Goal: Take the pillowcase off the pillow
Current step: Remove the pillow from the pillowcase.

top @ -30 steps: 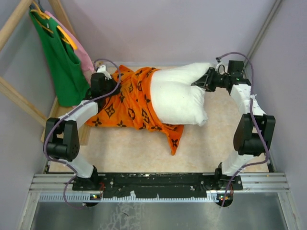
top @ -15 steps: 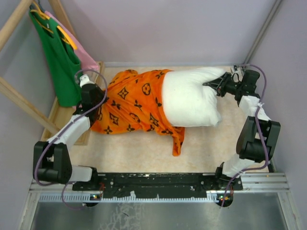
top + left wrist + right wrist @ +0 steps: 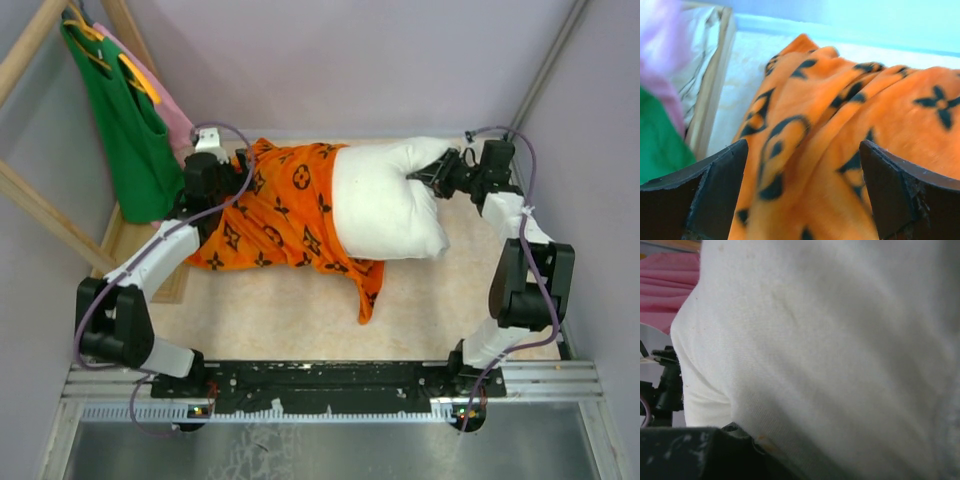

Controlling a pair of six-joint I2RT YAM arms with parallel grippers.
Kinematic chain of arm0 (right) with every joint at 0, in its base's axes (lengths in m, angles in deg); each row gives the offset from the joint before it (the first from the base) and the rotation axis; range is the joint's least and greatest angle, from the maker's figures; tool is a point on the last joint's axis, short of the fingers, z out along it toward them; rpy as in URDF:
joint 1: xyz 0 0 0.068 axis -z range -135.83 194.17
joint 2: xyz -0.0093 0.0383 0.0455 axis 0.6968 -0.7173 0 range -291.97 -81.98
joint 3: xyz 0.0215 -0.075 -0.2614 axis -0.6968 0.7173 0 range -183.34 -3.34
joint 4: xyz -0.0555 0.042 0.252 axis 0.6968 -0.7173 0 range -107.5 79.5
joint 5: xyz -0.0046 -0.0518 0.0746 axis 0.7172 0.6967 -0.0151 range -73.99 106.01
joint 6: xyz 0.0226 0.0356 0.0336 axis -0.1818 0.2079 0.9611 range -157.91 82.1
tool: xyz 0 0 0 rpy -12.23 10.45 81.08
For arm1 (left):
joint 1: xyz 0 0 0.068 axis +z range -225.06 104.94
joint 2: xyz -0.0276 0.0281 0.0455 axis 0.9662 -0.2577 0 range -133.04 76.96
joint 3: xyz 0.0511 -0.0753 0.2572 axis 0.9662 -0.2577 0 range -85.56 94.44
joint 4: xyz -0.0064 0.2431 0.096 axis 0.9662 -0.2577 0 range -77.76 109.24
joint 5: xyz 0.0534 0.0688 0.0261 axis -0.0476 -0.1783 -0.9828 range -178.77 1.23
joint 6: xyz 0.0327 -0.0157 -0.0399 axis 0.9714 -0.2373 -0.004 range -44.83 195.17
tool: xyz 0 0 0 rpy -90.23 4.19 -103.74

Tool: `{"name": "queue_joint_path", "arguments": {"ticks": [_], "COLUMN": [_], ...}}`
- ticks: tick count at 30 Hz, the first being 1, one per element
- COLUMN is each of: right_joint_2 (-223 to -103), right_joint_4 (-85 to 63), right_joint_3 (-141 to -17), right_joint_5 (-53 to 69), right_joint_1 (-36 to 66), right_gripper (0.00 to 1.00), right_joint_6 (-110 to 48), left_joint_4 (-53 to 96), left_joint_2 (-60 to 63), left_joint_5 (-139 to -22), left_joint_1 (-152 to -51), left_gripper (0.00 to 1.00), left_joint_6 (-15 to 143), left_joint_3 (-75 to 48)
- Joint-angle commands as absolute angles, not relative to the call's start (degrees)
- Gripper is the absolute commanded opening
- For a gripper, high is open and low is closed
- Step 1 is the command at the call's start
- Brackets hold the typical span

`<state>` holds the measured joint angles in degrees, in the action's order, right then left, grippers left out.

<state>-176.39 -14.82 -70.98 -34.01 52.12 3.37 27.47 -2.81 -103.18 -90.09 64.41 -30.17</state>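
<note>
The orange pillowcase (image 3: 275,215) with black motifs covers the left half of the white pillow (image 3: 385,205), whose right half lies bare on the table. My left gripper (image 3: 232,175) sits at the pillowcase's far left end. In the left wrist view its jaws stand wide apart, with orange pillowcase (image 3: 840,130) bunched loosely between the dark fingers (image 3: 705,195). My right gripper (image 3: 428,173) is shut on the pillow's upper right corner. White pillow (image 3: 830,340) fills the right wrist view above one dark finger (image 3: 690,455).
A green tank top (image 3: 125,120) and a pink garment (image 3: 180,120) hang from a wooden rack (image 3: 40,215) at the left, close to my left arm. A wooden board (image 3: 125,240) lies under them. Walls close in on the back and both sides.
My left gripper has opened and let go of the pillowcase, then moved back right and up along the fabric. The pillow and my right gripper have shifted slightly left.
</note>
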Motion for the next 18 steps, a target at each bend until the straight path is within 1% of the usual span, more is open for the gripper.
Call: {"name": "queue_joint_path", "arguments": {"ticks": [1,3,6,9,11,13,16,18], "right_joint_2": [-175.13,-174.88,-174.17,-173.22,-172.67,-172.1,-171.25,-170.95], "right_joint_4": [-13.86,-15.59,-16.17,-16.18,-16.42,-17.26,-17.91,-17.59], "right_joint_3": [-75.82,-76.42,-76.4,-75.9,-75.84,-76.0,-75.86,-75.76], "right_joint_5": [-29.92,-29.41,-29.39,-29.56,-29.57,-29.66,-29.61,-30.05], "right_joint_1": [49.25,48.76,48.7,48.6,48.62,48.62,48.65,48.57], "right_gripper": [0.0,0.0,0.0,0.0,0.0,0.0,0.0,0.0], "right_joint_6": [-0.85,-2.1,-2.72,-2.55,-2.77,-3.38,-4.03,-3.87], "left_joint_4": [29.23,28.73,28.9,21.98,17.92,19.47,28.54,31.09], "left_joint_2": [-9.81,-12.89,-18.16,-28.47,-33.68,-35.14,-33.81,-33.71], "left_joint_5": [-98.53,-98.11,-93.55,-85.55,-81.21,-78.73,-74.95,-73.24], "left_joint_1": [-90.52,-90.94,-90.97,-91.02,-91.25,-91.61,-91.76,-91.73], "left_gripper": [0.98,0.99,1.0,1.0,0.98,0.97,0.99,0.95], "left_joint_6": [67.09,67.86,68.27,69.43,69.33,67.91,63.75,62.05], "left_joint_3": [-20.04,-14.29,-7.47,3.77,8.8,7.38,-1.4,-5.39]}}
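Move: The left gripper is empty and open; the bunched back part of the orange pillowcase to grasp next lies about 9 cm ahead of it, 12 cm to its right and some 8 cm below. The white pillow bulges out about 33 cm to the left gripper's right, 2 cm back and 5 cm lower. The green top hangs roughly 18 cm to its left and 3 cm ahead. From the right gripper, which holds the pillow's outer end, that bunch lies about 31 cm left and 10 cm ahead. Swing the open left gripper forward and right over the pillowcase, rising about 6 cm on the way, then drop it some 9 cm towards the bunched folds while still going right. Turn it clockwise some 25 degrees as it travels and keep the fingers wide open, one either side of the folds. Keep the right gripper's pinch on the pillow's end, letting it ease about 1.5 cm left. ##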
